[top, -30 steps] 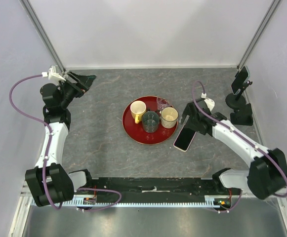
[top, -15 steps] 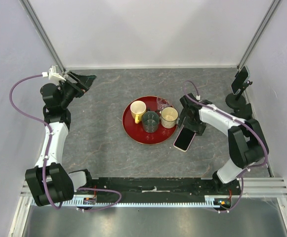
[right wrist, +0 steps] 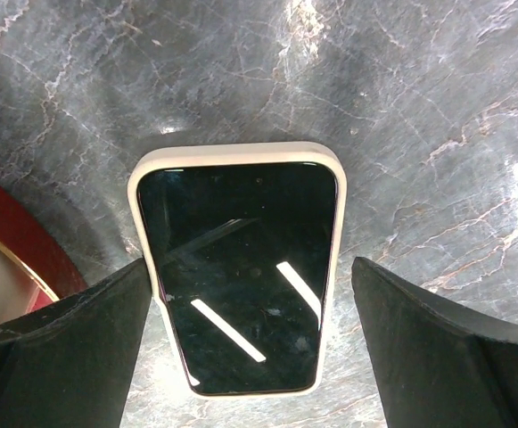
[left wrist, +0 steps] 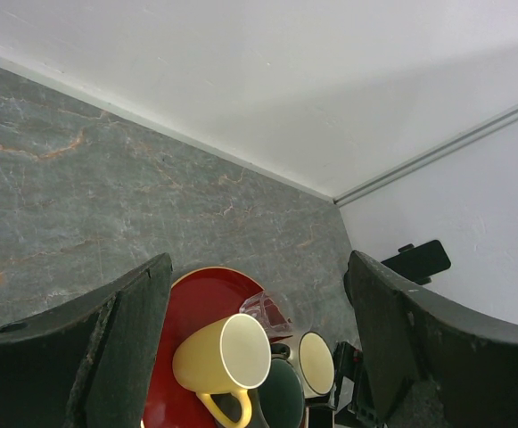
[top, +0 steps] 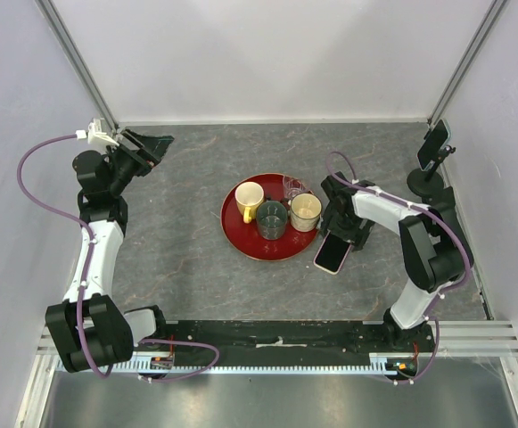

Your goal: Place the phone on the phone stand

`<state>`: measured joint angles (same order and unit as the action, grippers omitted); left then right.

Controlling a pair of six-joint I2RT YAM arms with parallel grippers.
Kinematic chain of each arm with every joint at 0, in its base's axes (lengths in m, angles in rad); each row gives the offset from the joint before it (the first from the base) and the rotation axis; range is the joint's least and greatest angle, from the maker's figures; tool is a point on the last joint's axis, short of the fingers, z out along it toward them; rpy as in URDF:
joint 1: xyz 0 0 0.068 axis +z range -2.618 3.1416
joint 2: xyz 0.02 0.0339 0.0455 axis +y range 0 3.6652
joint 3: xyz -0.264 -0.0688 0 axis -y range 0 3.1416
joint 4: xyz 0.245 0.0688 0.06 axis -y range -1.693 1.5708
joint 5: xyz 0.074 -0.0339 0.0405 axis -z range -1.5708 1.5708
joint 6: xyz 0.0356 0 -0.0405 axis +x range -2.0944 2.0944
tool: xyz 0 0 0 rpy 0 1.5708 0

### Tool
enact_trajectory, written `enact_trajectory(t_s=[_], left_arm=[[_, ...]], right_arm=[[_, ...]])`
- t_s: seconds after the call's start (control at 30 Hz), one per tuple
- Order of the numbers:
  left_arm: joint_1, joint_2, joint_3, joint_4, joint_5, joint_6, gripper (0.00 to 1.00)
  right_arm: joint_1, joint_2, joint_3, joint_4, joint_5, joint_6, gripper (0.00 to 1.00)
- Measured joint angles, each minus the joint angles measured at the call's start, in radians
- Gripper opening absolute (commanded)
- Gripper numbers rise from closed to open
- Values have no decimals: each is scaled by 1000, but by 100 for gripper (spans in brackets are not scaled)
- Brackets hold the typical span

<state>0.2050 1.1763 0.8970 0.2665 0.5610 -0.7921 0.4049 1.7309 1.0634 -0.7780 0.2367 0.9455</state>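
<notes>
The phone (top: 333, 253), black screen up in a pale case, lies flat on the grey table just right of the red tray. My right gripper (top: 339, 234) hovers over its far end, open. In the right wrist view the phone (right wrist: 241, 267) lies between the two fingers (right wrist: 71, 348), with a gap only on the right side and the left finger right up against its left edge. The black phone stand (top: 428, 174) stands at the back right by the wall, and it also shows in the left wrist view (left wrist: 416, 260). My left gripper (top: 154, 143) is raised at the back left, open and holding nothing (left wrist: 259, 259).
The red tray (top: 241, 245) in the middle carries a yellow mug (top: 249, 198), a dark green mug (top: 271, 219), a cream mug (top: 306, 210) and a clear glass (top: 292, 185). The cream mug is close to my right gripper. White walls enclose the table on three sides.
My right arm has folded in, its elbow swinging from the front right toward the stand side. The gripper stayed over the phone's far end. The phone and left arm have not moved.
</notes>
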Motion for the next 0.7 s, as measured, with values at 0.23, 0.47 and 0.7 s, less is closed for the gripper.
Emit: enact_trajectory(t_s=[0.23, 0.47, 0.7], left_arm=[[0, 0, 0, 1, 0, 0, 86], [0, 0, 0, 2, 0, 0, 86], [0, 0, 0, 2, 0, 0, 86]], right_arm=[[8, -6, -16, 19, -16, 51, 98], [39, -34, -59, 53, -3, 144, 91], [51, -64, -92, 64, 35, 175, 10]])
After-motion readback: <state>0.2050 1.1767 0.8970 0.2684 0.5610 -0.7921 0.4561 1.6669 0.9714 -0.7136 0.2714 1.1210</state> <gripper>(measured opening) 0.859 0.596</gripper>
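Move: The phone lies flat between the right hand's wide-open fingers, its middle about 2 cm back, 1 cm to the left and roughly 1 cm below. The beige mug is some 10 cm to the left of that hand and 7 cm ahead, on the red plate, whose middle is about 19 cm left and 6 cm ahead. The empty phone stand sits about 26 cm to its right, 8 cm ahead. From the left hand the phone is roughly 47 cm right, 16 cm back and 31 cm down. Staying low over the table, the right hand slides about 1.5 cm left towards the plate, then eases back right a little while drawing back some 1 cm in all, and turns roughly 5 to 10 degrees clockwise, taking the phone along between its fingers. Late in this the fingers close from wide open and come to pinch the phone by its two long edges, near the middle of its length. ##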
